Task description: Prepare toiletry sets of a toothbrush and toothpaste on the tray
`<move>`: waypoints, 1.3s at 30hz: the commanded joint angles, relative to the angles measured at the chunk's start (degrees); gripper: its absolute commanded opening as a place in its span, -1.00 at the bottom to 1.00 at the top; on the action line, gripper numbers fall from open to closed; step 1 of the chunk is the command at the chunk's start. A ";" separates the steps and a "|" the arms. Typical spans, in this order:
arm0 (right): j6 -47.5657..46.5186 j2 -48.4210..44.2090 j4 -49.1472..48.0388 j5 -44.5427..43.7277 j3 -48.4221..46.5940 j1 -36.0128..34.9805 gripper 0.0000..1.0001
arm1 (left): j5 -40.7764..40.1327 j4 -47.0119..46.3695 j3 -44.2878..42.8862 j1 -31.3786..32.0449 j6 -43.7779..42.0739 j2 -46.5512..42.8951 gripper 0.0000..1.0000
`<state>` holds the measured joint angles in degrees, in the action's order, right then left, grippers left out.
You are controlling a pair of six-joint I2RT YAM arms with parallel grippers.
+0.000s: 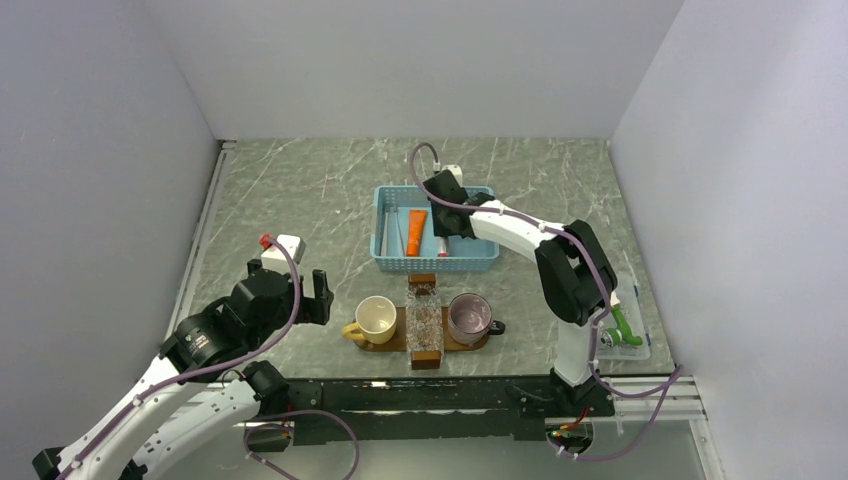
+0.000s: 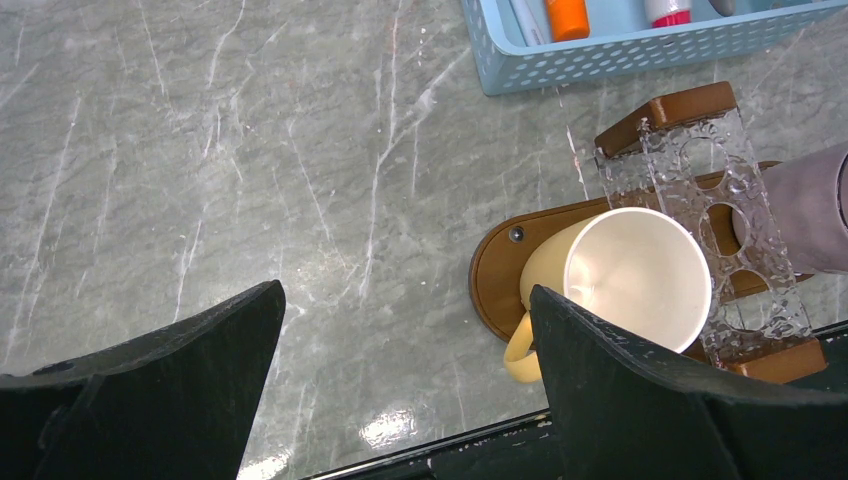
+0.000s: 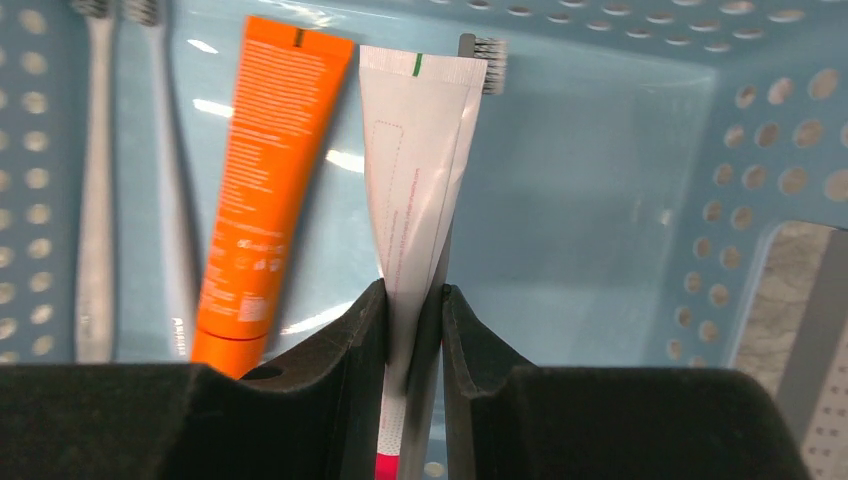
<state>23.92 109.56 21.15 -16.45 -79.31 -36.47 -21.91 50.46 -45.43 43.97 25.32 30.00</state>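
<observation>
The dark-brown tray (image 1: 393,345) lies near the front edge, also seen in the left wrist view (image 2: 497,272). Behind it, the light-blue basket (image 1: 436,263) holds an orange toothpaste tube (image 3: 265,170), a white toothpaste tube (image 3: 420,150) and two pale toothbrushes (image 3: 95,200) along its left side. My right gripper (image 3: 413,300) is down in the basket, shut on the white tube. A grey toothbrush with dark bristles (image 3: 485,50) lies right against that tube. My left gripper (image 2: 405,300) hangs open and empty over the table, left of the tray.
On the tray stand a yellow cup (image 1: 376,318), a clear plastic holder with round holes (image 1: 424,322) and a mauve cup (image 1: 468,317). A small clear box with a green item (image 1: 622,328) sits at the right by the right arm's base.
</observation>
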 commanded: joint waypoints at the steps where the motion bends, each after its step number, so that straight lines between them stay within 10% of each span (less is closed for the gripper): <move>1: -2.30 -1.57 -0.38 -0.48 0.67 1.75 -0.77 | -0.06 -1.26 -1.23 0.19 -0.06 0.71 0.98; 13: -3.81 -0.58 1.44 -3.66 -1.18 2.59 0.03 | -0.08 -1.15 -1.29 0.15 -0.10 1.08 0.98; 39: 2.89 3.59 6.25 -3.46 -4.63 2.68 -0.05 | 0.61 -1.41 -1.33 0.11 -0.49 1.21 0.98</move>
<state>24.71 112.92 25.71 -18.11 -81.69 -34.04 -21.85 50.43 -45.43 43.97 25.15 31.33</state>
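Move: The right hand already holds the white toothpaste tube, apparently with the grey toothbrush pinched alongside, inside the blue basket; the bare floor they go to lies about 3 cm to its right and 4 cm below. The orange tube lies some 6 cm to the hand's left and 1 cm farther out, and a white toothbrush 9 cm left and 1 cm out, both 4 cm below. From the left hand that bare floor is roughly 21 cm ahead, 29 cm right and 16 cm lower. The right hand carries the white tube and grey toothbrush about 3 cm to the right, away from the orange tube, dipping 1 cm, and opens its fingers to roughly double their gap, letting go of both over the bare basket floor. Still open, it lifts about 1 cm, then comes down some 2 cm with its fingertips over the cap half of the white tube, one on either side. ##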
